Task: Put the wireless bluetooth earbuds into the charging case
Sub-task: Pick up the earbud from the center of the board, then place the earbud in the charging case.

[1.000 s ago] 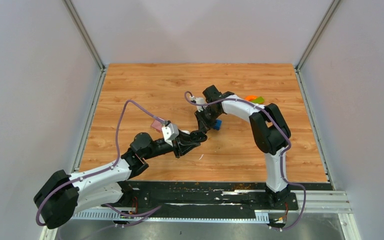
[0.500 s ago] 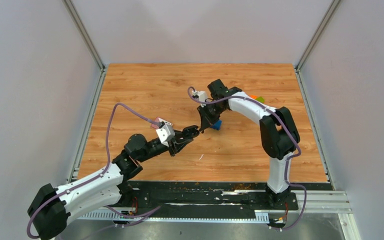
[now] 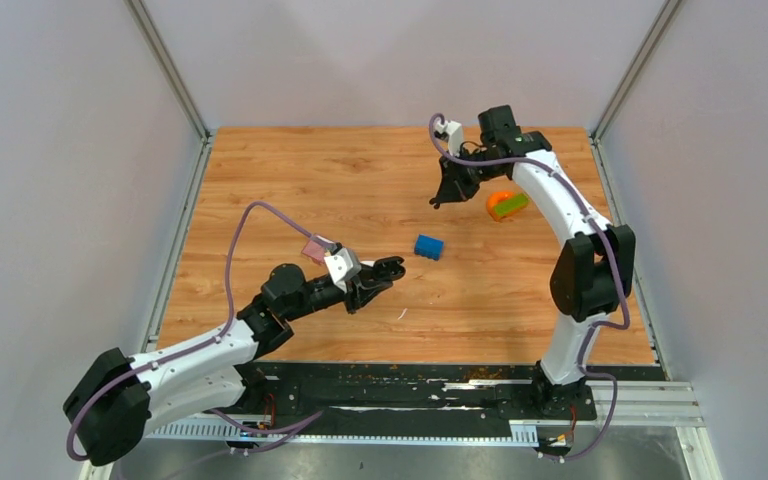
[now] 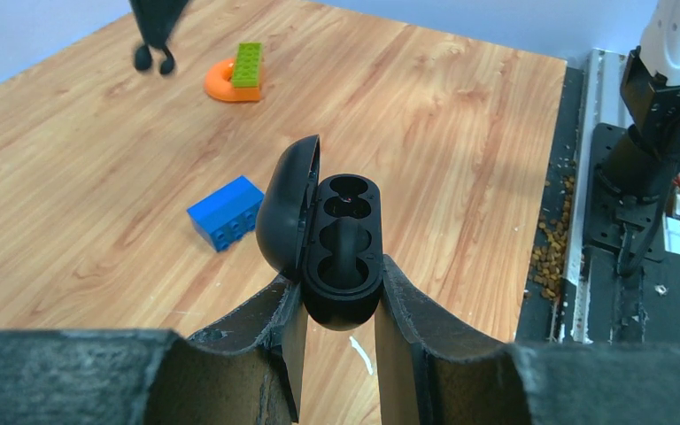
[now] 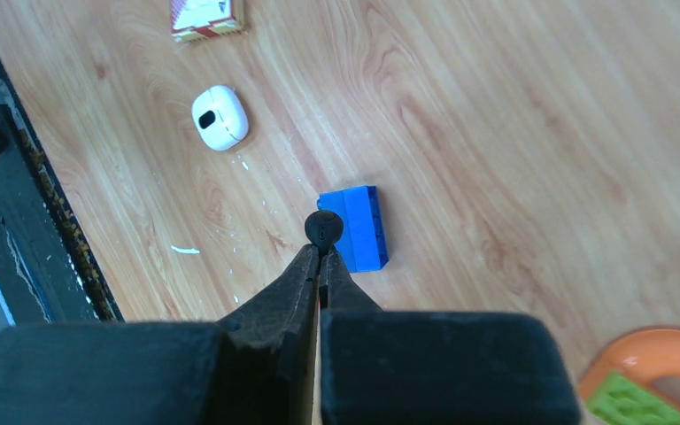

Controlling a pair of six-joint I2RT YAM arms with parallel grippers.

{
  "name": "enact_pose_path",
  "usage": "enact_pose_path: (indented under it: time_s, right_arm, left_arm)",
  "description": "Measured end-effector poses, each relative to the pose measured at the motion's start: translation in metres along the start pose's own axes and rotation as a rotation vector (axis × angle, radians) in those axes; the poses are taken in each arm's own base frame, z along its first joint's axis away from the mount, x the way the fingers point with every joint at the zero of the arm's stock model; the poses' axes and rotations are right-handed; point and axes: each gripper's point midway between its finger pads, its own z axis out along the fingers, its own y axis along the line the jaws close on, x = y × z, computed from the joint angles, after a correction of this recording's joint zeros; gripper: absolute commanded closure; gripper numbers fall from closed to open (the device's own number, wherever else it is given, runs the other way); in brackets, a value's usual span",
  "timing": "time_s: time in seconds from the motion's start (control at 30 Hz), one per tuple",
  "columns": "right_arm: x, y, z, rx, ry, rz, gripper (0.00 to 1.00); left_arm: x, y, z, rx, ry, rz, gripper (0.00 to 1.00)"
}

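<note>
The black charging case stands upright with its lid swung open to the left. Both sockets look empty. My left gripper is shut on the case's lower body and holds it high over the table's middle. My right gripper hangs high over the back right of the table. It is shut on a tiny black earbud, pinched at the very fingertips. The right gripper also shows in the left wrist view at the top left.
A blue block lies just right of the case. An orange piece topped by a green brick lies at the back right. In the right wrist view a white rounded pod, a red-and-white box and a thin white sliver lie on the wood.
My right arm has risen from beside the blue block and swung to the back right, still shut on the earbud. The left arm has stayed roughly in place with the open case.
</note>
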Motion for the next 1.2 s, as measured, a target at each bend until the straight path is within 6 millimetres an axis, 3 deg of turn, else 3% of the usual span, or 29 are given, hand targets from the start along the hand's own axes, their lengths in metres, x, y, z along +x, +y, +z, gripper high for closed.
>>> enact_pose_path:
  time_s: [0.1,0.27,0.37,0.5,0.63,0.8,1.2]
  right_arm:
    - [-0.02,0.01,-0.025,-0.009,-0.049,-0.09,1.0]
    - [-0.049,0.061,-0.07,-0.07,-0.153,-0.235,1.0]
    - [-0.058,0.088,-0.093,-0.099,-0.198,-0.3,1.0]
    - [-0.058,0.119,-0.108,-0.126,-0.206,-0.389,1.0]
    - [-0.046,0.162,-0.105,-0.186,-0.155,-0.508,1.0]
    - [-0.013,0.219,-0.093,-0.287,-0.054,-0.679,1.0]
    - [0.032,0.233,-0.084,-0.318,0.123,-0.82,1.0]
  left_arm:
    - [0.006,-0.004,0.004,0.028,0.011,-0.019,1.0]
    - [0.019,-0.011,0.01,0.077,0.042,-0.063,1.0]
    - [0.021,-0.014,0.011,0.098,0.048,-0.08,1.0]
    - [0.016,-0.018,0.011,0.119,0.027,-0.082,1.0]
    - [0.011,-0.023,0.011,0.147,0.01,-0.083,1.0]
    - [0.006,-0.029,0.011,0.189,-0.008,-0.075,1.0]
    - [-0.008,-0.036,0.008,0.236,-0.055,-0.034,1.0]
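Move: My right hand already has the earbud lifted. The open black case, held in my left hand, lies about 17 cm back, 8 cm to the left and a couple of centimetres higher. On the table some 13 cm below the right hand are the blue block, 3 cm back and 2 cm left, and the white case, 8 cm back and 15 cm left. From my left hand the earbud is about 17 cm ahead, 10 cm right and slightly lower. I swing the right hand back some 22 cm and a little left towards the open case, arching up about 15 cm first and then sinking nearly 5, while it turns roughly 45 degrees counter-clockwise; the shut fingers keep the earbud pinched. My left hand keeps its grip on the case, dips 2 cm and comes up again, easing back 3 cm and right 2 cm with a slight clockwise turn. ##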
